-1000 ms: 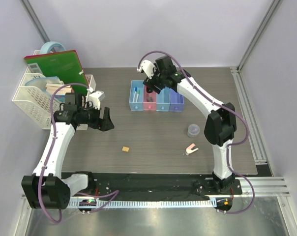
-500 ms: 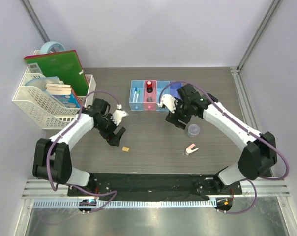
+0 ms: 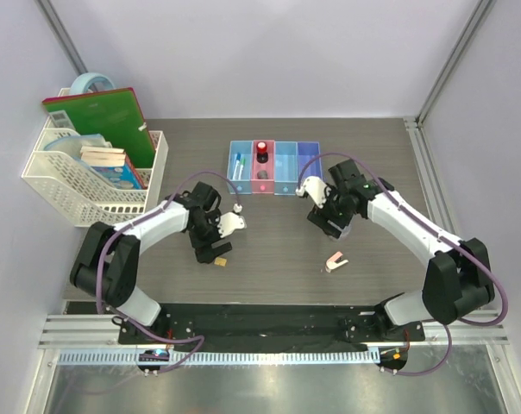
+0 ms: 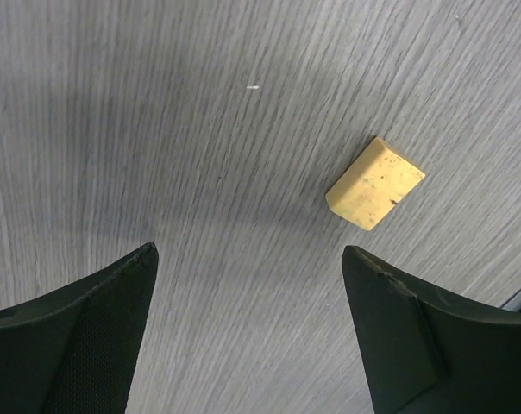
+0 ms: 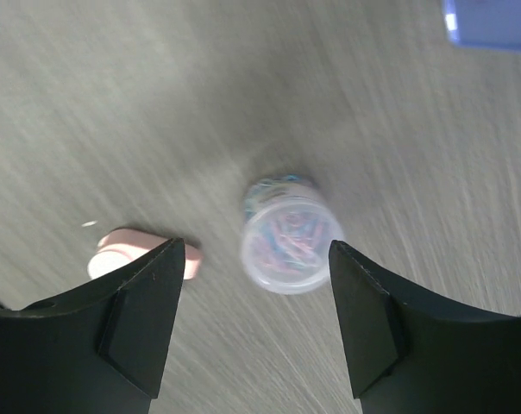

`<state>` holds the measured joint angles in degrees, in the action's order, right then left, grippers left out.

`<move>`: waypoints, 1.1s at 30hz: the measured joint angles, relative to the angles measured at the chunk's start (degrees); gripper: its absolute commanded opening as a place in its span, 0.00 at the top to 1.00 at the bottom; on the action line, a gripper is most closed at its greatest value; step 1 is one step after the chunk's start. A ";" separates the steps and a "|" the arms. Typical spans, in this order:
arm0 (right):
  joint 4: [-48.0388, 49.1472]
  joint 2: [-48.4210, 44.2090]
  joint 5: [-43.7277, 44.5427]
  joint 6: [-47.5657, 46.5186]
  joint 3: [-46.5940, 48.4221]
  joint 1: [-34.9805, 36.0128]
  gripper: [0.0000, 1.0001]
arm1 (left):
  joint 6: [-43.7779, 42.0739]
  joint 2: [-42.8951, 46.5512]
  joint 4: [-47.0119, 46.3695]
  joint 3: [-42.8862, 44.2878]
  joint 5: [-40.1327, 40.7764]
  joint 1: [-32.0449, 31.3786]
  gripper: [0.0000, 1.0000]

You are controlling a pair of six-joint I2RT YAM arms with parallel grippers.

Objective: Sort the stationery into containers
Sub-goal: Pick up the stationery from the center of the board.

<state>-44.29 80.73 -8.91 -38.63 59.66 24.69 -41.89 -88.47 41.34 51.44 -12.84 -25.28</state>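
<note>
A yellow block lies on the table just ahead and to the right of my open left gripper, which holds nothing. My right gripper hovers open over the round tub of coloured clips. That tub is hidden under the gripper in the top view. The pink-white clip lies beside the tub. The row of containers stands at the back. Its left bin holds pens and its pink bin holds the red-and-black knob.
A white mesh basket with a green book, notebooks and a light blue tape roll stands at the back left. A corner of the purple-blue bin shows in the right wrist view.
My left gripper has swung right and down to the yellow block. My right gripper has come away from the bins and now hangs over the tub.
</note>
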 measured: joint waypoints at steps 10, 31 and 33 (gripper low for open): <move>3.72 1.05 0.00 0.24 0.02 -9.90 0.27 | -5.75 -1.97 1.57 0.28 -0.66 -3.56 0.16; 4.92 1.92 -1.86 1.75 0.79 -15.82 0.23 | -4.33 -4.02 -0.57 1.18 3.15 -9.16 0.64; 4.94 1.92 -2.23 1.95 0.79 -16.37 0.23 | -3.78 -4.24 -0.63 1.38 3.56 -9.31 0.65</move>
<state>-39.35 82.65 -11.14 -36.69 60.45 8.32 -45.67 -92.71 40.71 52.82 -9.28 -34.59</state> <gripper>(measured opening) 0.763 0.368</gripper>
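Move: The small yellow block lies on the table about 3 cm back and 4 cm to the right of the left hand, some 2 cm lower; the leftmost blue bin stands far off, roughly 23 cm ahead and 9 cm right of that hand. The clear clip jar is about 3 cm right and 1 cm ahead of the right hand, around 7 cm below; the pink stapler lies 8 cm back and 2 cm left of that hand, 9 cm below. The yellow block is approached by the left hand, kept low: it slides back and to the right about 4 cm, then forward 2 cm while its fingers close to under half their opening, the rear fingertip ending against the block's edge; it turns some 10 degrees clockwise. The open right hand sweeps right and forward about 8 cm past the clip jar, level, turning clockwise. ##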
